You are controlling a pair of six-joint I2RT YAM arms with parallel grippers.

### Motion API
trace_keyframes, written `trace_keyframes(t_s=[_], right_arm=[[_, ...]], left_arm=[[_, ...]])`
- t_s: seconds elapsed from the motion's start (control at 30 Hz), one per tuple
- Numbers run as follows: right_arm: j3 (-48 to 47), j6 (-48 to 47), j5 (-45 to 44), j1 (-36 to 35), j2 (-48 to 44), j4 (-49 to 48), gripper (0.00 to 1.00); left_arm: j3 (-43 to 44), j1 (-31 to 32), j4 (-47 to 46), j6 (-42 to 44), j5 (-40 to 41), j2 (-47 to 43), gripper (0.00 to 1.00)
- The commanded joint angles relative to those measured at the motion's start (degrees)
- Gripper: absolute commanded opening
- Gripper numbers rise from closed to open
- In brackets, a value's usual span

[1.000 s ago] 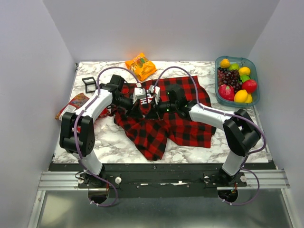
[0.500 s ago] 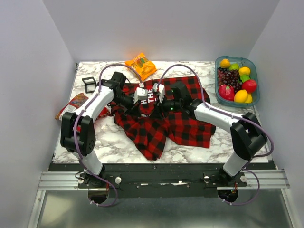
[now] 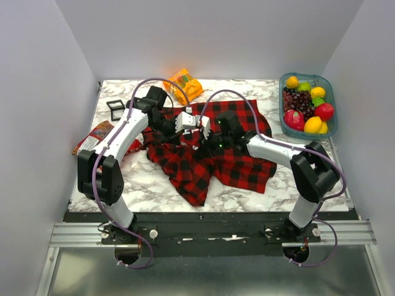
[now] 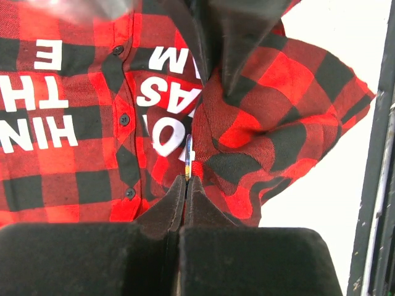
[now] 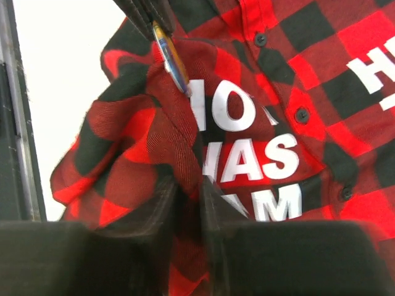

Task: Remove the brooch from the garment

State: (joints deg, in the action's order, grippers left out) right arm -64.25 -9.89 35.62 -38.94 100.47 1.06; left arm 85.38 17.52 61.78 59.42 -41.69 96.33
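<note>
The garment [image 3: 237, 161], a red-and-black plaid shirt with white lettering [image 5: 271, 157], lies bunched on the marble table. The brooch [image 5: 170, 60] is a thin, colourful disc against the shirt front, seen edge-on [image 4: 187, 155] in the left wrist view. My left gripper [image 4: 186, 179] is shut on its lower edge. My right gripper [image 5: 190, 188] faces it a short way off, its jaws pressed on a raised fold of the garment [image 4: 259, 117] beside the brooch. In the top view both wrists meet over the shirt's upper left part, and the brooch is hidden there.
An orange snack bag [image 3: 183, 85] lies at the back of the table. A teal tray [image 3: 307, 76] of fruit stands at the back right. A red packet [image 3: 92, 137] and a small black frame [image 3: 115, 109] lie at the left edge.
My left gripper stayed shut on the brooch. The right gripper opened, then closed on a fold of the shirt. The fabric bunched up.
</note>
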Motion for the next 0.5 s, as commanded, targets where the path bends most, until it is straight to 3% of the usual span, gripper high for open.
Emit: trace_keyframes(t_s=[0.0, 0.13, 0.47], right_arm=[[-1.3, -4.4, -1.4, -0.3, -0.3, 1.2, 0.10], [1.1, -9.3, -5.2, -0.2, -2.6, 1.8, 0.03], [2.2, -9.7, -8.6, -0.2, -5.0, 1.3, 0.04]], left_arm=[[0.6, 2.1, 1.8, 3.8, 7.0, -2.8, 0.00], [1.8, 3.2, 4.3, 8.2, 11.5, -2.9, 0.00], [3.4, 6.8, 9.1, 13.5, 21.6, -2.2, 0.00]])
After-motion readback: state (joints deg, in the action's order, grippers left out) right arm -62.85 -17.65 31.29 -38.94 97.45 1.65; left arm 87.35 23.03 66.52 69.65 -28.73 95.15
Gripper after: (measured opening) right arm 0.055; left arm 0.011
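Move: The left hand already holds the brooch edge-on, its middle about 1 cm right of and 1 cm below the finger point. From the right hand the brooch is roughly 5 cm left and 2 cm above, while the fold of garment that its fingers are closing on lies 1 cm beneath the finger point. The white lettering is some 3 cm ahead, 2 cm left and 5 cm below the right hand; the middle shirt button, about 5 cm ahead, 3 cm left, also 5 cm down. The right fingers finish closing and pinch the garment fold beside the brooch, then ease just over 1 cm to the right and 1 cm forward, rising slightly at the end and rolling about 10 degrees. Still gripping the brooch, the left hand draws about 1 cm left, away from the right hand, and a little back, twisting nearly 20 degrees so that its fingers point more steeply down. ##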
